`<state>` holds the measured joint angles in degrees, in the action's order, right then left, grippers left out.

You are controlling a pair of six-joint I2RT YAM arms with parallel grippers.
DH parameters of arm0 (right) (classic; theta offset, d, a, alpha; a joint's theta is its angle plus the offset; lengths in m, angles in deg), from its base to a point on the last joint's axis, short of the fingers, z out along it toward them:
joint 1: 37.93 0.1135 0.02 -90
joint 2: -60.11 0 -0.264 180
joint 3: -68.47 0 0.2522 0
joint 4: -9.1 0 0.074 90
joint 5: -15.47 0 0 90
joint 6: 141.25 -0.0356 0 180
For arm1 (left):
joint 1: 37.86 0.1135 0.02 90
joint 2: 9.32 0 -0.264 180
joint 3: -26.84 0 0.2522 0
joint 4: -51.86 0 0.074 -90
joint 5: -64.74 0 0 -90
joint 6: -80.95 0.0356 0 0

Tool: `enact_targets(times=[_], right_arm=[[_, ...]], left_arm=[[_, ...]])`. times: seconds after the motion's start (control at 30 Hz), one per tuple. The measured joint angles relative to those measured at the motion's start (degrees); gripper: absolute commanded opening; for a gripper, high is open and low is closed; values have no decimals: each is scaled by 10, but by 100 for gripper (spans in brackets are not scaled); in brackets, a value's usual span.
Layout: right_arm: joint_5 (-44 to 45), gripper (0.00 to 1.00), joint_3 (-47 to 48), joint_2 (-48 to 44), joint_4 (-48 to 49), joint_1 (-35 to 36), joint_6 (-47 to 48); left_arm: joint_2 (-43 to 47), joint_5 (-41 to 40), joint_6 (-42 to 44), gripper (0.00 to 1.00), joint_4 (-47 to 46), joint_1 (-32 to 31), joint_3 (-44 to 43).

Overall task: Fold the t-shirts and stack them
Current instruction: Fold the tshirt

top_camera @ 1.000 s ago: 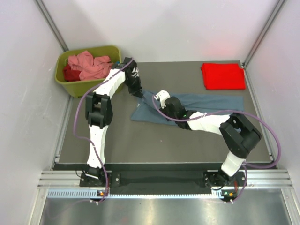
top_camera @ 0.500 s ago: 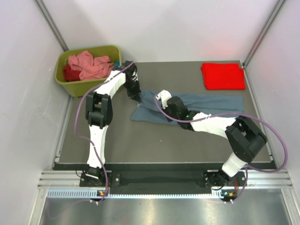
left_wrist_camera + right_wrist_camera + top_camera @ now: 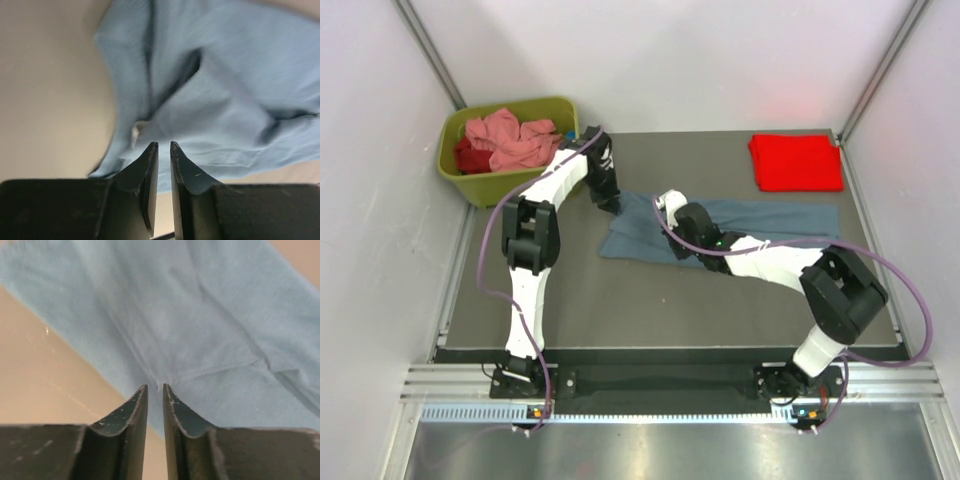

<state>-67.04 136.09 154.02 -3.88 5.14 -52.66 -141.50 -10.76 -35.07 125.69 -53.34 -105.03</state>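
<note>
The slate blue-grey t-shirt (image 3: 770, 215) lies in a long folded band across the middle of the table. My left gripper (image 3: 612, 207) hovers at its far left corner. In the left wrist view its jaws (image 3: 164, 145) stand a narrow gap apart just above the cloth (image 3: 225, 100), near a small white neck label (image 3: 136, 131), with nothing between them. My right gripper (image 3: 680, 235) sits over the shirt's left part. Its jaws (image 3: 155, 387) are also slightly parted over a small pucker in the fabric (image 3: 200, 315). A bright red t-shirt (image 3: 796, 161) lies folded at the far right.
An olive-green bin (image 3: 490, 185) stands at the far left corner, holding a salmon pink t-shirt (image 3: 505, 135) and a dark red one (image 3: 470, 155). White walls close in the table on three sides.
Both grippers went from shut to slightly parted and let go of the blue-grey shirt, which now rests on the table. The right gripper shifted a little to the right.
</note>
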Motion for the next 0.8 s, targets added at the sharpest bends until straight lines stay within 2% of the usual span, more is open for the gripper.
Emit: enact_targets(times=[0.27, 0.5, 0.8], right_arm=[[4, 15, 103, 94, 0, -28, -47], [11, 16, 130, 158, -39, -64, -75], [25, 18, 137, 159, -51, -70, -92]], left_arm=[[1, 15, -20, 21, -68, -18, 1], [-2, 13, -41, 17, -137, -27, 41], [-43, -73, -63, 15, -157, -26, 17]])
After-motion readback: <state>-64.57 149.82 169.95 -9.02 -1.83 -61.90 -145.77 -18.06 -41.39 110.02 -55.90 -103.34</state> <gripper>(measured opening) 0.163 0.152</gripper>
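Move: The t-shirt's far left corner, with its bunched hem, lies about 6 cm ahead of my left hand, 3 cm to its right and 5 cm below; the shirt's near left corner is some 11 cm back and 2 cm left, and the green basket 13 cm ahead and 22 cm left. For my right hand, the raised fold in the shirt is about 7 cm ahead, 2 cm right and 5 cm down. The red shirt lies roughly 24 cm ahead and 26 cm right of my right hand. With both grippers slightly open, I reposition over the shirt. My right hand sweeps forward about 7 cm, then drops onto the raised fold while drifting right and turning some 15 degrees clockwise, and stays there. My left hand goes right and forward first, then sinks about 4 cm, still going forward and easing back left, to the bunched hem at the far left corner; neither hand closes. ##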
